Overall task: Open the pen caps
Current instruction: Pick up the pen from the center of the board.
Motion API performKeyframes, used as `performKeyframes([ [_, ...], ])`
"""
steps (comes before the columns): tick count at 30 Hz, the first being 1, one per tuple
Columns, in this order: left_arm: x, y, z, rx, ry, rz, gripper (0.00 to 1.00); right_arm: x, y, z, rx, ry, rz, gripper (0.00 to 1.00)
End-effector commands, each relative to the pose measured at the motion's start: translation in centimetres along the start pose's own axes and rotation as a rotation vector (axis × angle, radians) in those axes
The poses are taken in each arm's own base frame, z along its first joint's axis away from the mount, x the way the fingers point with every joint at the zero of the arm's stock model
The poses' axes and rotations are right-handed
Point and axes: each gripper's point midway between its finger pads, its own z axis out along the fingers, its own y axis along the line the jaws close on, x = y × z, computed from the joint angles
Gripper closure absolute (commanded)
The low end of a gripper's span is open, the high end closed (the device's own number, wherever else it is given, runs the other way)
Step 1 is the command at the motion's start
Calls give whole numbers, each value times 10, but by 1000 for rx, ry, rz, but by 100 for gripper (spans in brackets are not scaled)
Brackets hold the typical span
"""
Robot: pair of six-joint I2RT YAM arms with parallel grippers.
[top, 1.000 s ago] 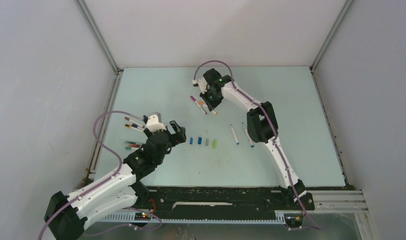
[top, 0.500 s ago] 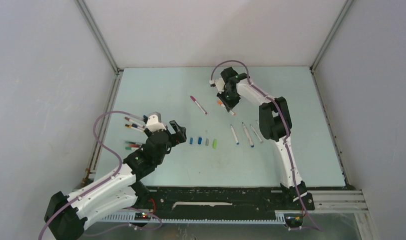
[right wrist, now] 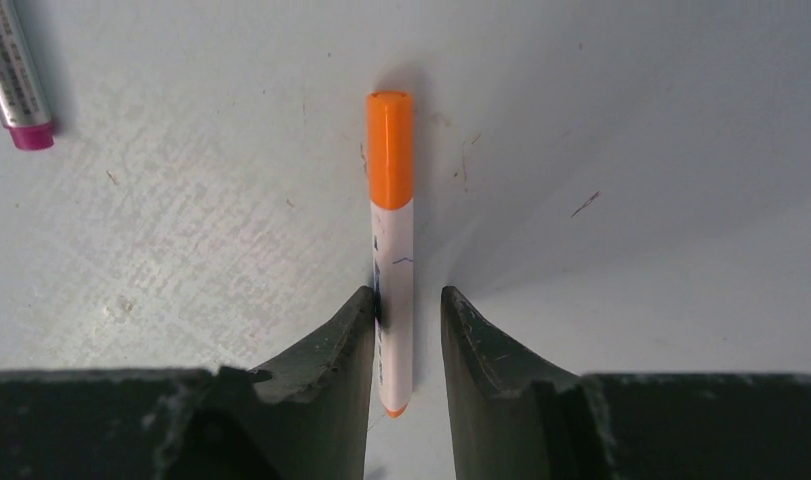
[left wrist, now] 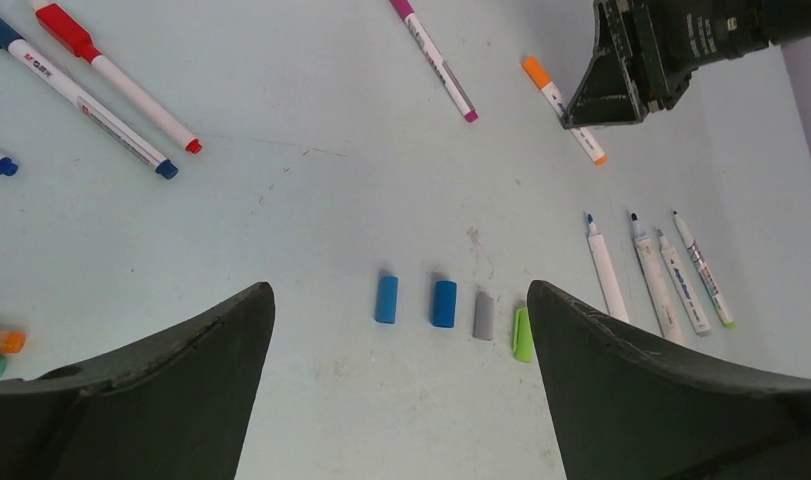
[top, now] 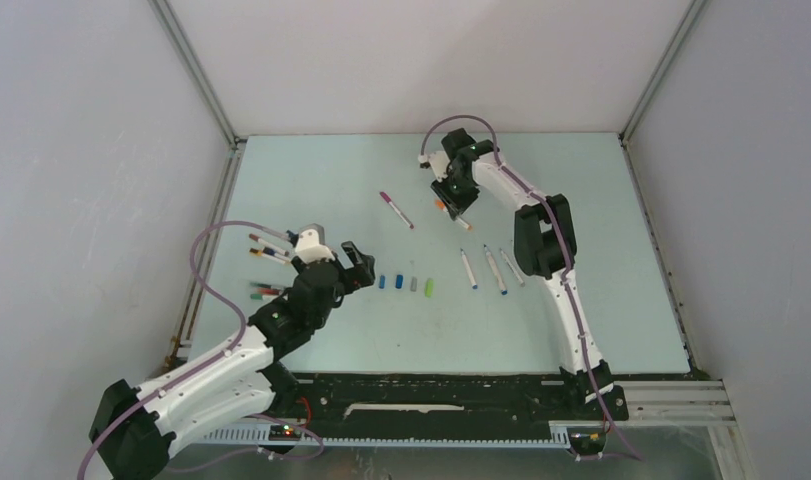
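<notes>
An orange-capped white pen (right wrist: pixel 393 250) lies on the table between the fingers of my right gripper (right wrist: pixel 407 292). The jaws stand slightly apart, the left finger touching the barrel and a gap showing on the right. Its orange cap (right wrist: pixel 390 150) is on. From above, the right gripper (top: pixel 455 203) is at the back centre-right over the orange pen (top: pixel 449 213). Several loose pen caps lie in a row: blue (left wrist: pixel 386 299), darker blue (left wrist: pixel 443 303), grey (left wrist: pixel 483 315), green (left wrist: pixel 522 334). My left gripper (left wrist: pixel 401 390) hovers wide open and empty, just short of them.
A magenta pen (top: pixel 397 210) lies left of the right gripper. Four uncapped pens (top: pixel 495 270) lie side by side right of the caps. More capped pens, red (left wrist: pixel 116 75) and blue (left wrist: pixel 81 95), lie by the table's left edge (top: pixel 221 215).
The right gripper carried the orange pen rightward away from the magenta pen and parted its jaws. The left arm stayed still.
</notes>
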Motion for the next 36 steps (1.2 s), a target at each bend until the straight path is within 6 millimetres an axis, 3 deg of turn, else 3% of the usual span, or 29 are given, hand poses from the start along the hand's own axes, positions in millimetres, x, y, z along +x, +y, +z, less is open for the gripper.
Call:
performKeyframes([
  [1,-1,-5,3,16,-7,-28,2,-5,2,9,-19,12,-18,67],
  [5,0,-8,4,27,3,-28,2,1,2,11,-14,36,-22,74],
  [9,3,-13,5,51,16,-37,2,13,4,12,-16,76,-31,93],
  [12,3,-24,6,98,18,-64,2,12,5,4,-26,54,-29,100],
  [19,4,-78,6,351,48,-193,2,-22,20,-62,-142,-145,-3,100],
  [26,-9,-111,17,472,44,-259,2,-33,55,-126,-295,-332,-1,100],
  [30,-27,-125,18,563,-18,-339,2,-19,85,-155,-443,-392,19,100],
  [34,-45,-144,11,684,-50,-430,2,3,120,-198,-652,-492,54,100],
  [36,-53,-158,3,770,-59,-480,2,16,132,-207,-737,-523,69,100],
])
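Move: The orange pen lies between the right hand's slightly open fingers, its middle about 1 cm ahead and 1 cm left at finger height. The purple pen lies about 15 cm left and 2 cm ahead. The nearest uncapped pen is some 12 cm back and 3 cm right, with a thicker one 12 cm back and 9 cm right. From the left hand, the orange pen lies roughly 19 cm ahead, 21 cm right and 13 cm below. Right fingers pinch the orange pen, raise it 15 cm and back, tilting; left hand swings 10 cm right. ##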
